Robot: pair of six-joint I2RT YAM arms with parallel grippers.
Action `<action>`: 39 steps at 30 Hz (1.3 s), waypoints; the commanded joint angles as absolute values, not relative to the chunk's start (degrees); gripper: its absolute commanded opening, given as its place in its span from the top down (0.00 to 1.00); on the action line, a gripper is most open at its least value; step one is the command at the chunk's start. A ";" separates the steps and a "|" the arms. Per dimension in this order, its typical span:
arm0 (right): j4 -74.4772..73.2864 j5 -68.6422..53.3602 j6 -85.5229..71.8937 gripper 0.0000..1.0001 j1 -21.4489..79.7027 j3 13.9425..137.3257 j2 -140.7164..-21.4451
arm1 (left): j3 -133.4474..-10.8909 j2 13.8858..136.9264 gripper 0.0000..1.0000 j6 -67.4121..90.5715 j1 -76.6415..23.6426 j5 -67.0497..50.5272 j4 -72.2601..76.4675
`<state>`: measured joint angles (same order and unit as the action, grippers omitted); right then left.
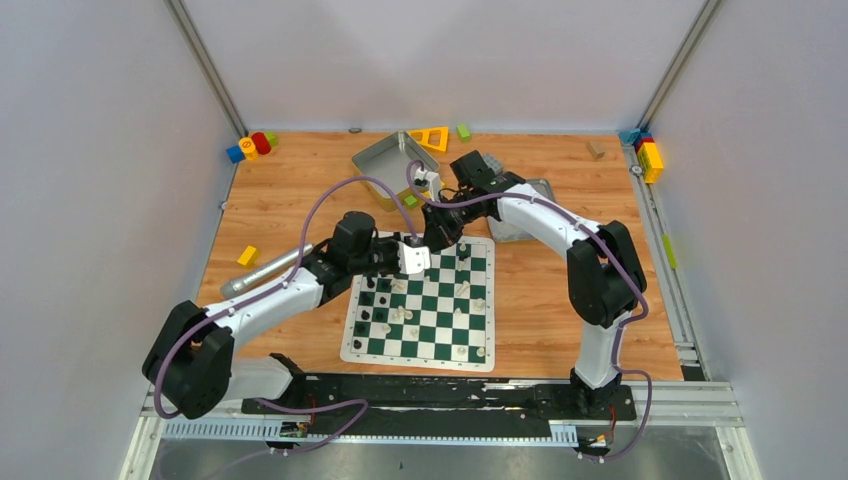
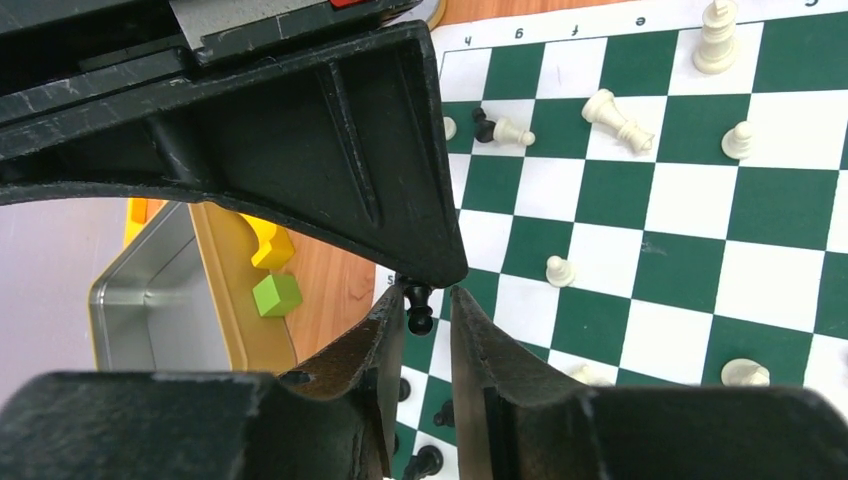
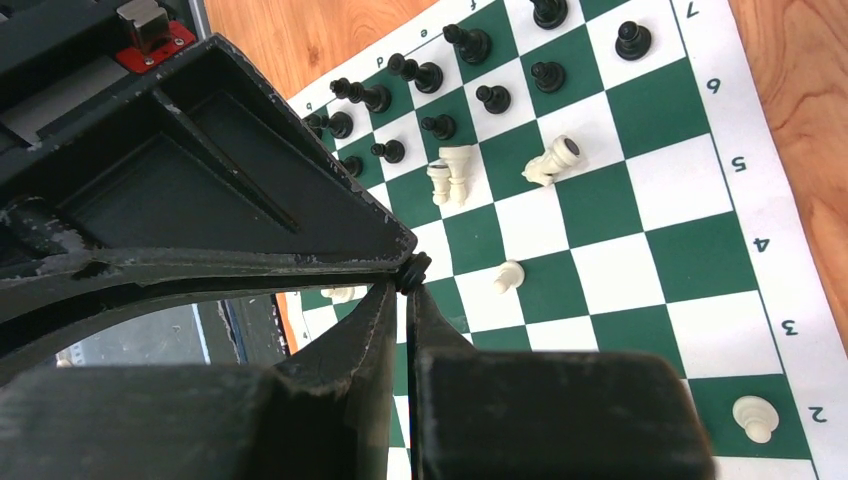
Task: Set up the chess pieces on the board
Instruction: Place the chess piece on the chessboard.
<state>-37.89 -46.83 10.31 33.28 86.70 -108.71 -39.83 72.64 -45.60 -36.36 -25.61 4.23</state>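
Note:
The board [image 1: 415, 357] lies in front of both arms, with black chess pieces [image 3: 440, 127] crowded along its left side and white chess pieces [image 2: 617, 115] scattered, some tipped over. Both grippers meet above the board's far edge. My right gripper [image 3: 405, 290] is shut on a small black pawn [image 3: 413, 270] at its very tip. In the left wrist view that pawn [image 2: 419, 308] hangs between the fingers of my left gripper [image 2: 428, 298], which is open: the jaws stand narrowly apart, with a gap showing on the pawn's right side.
A metal tray [image 1: 385, 165] stands just beyond the board's far-left corner, with a green block [image 2: 277, 294] beside it. A second grey tray [image 1: 520, 225] sits behind the right arm. Toy blocks lie at the far-left corner [image 1: 250, 145] and far-right corner [image 1: 648, 155]. A grey cylinder [image 1: 265, 270] lies left of the board.

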 commanded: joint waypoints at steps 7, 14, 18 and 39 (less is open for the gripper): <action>-37.08 -48.80 10.20 1.00 33.31 88.69 -108.91 | -42.70 73.09 0.82 -46.51 -36.95 -25.82 3.80; -38.39 -49.59 11.30 0.87 33.29 88.47 -108.86 | -42.88 72.27 1.00 -46.78 -36.96 -24.13 2.68; -39.26 -49.33 12.97 0.66 32.87 87.03 -106.77 | -43.10 70.28 1.00 -49.16 -36.92 -22.44 -2.53; -39.38 -46.85 19.80 0.53 22.73 73.31 -96.83 | -47.19 64.80 0.99 -51.52 -44.83 -19.89 -50.82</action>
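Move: The left hand is closing around the black pawn still held in the right fingers; its goal, the free near end of the black pawns' row, lies about 17 cm back, 7 cm left and 12 cm below. The nearest placed pawn stands 11 cm back and 7 cm left of this hand, a stray white piece 14 cm back and 6 cm left, the corner black piece 17 cm back and 10 cm left. From the right hand, the last loose black pawn lies some 9 cm right, 3 cm ahead and 12 cm down, a fallen white pawn just nearer, 1 cm ahead and 9 cm right. Staying put over the board, the left fingers finish shutting on the black pawn, and only then do the right fingers let go of it, open about halfway and draw off level, some 8 cm to the right towards the loose black pawn. The left hand then carries its pawn back about 11 cm and left about 7 cm, sinking slightly, over the board towards the near end of the black pawns' row, while the wrist swings some 30 degrees so that the fingers point more steeply down. ##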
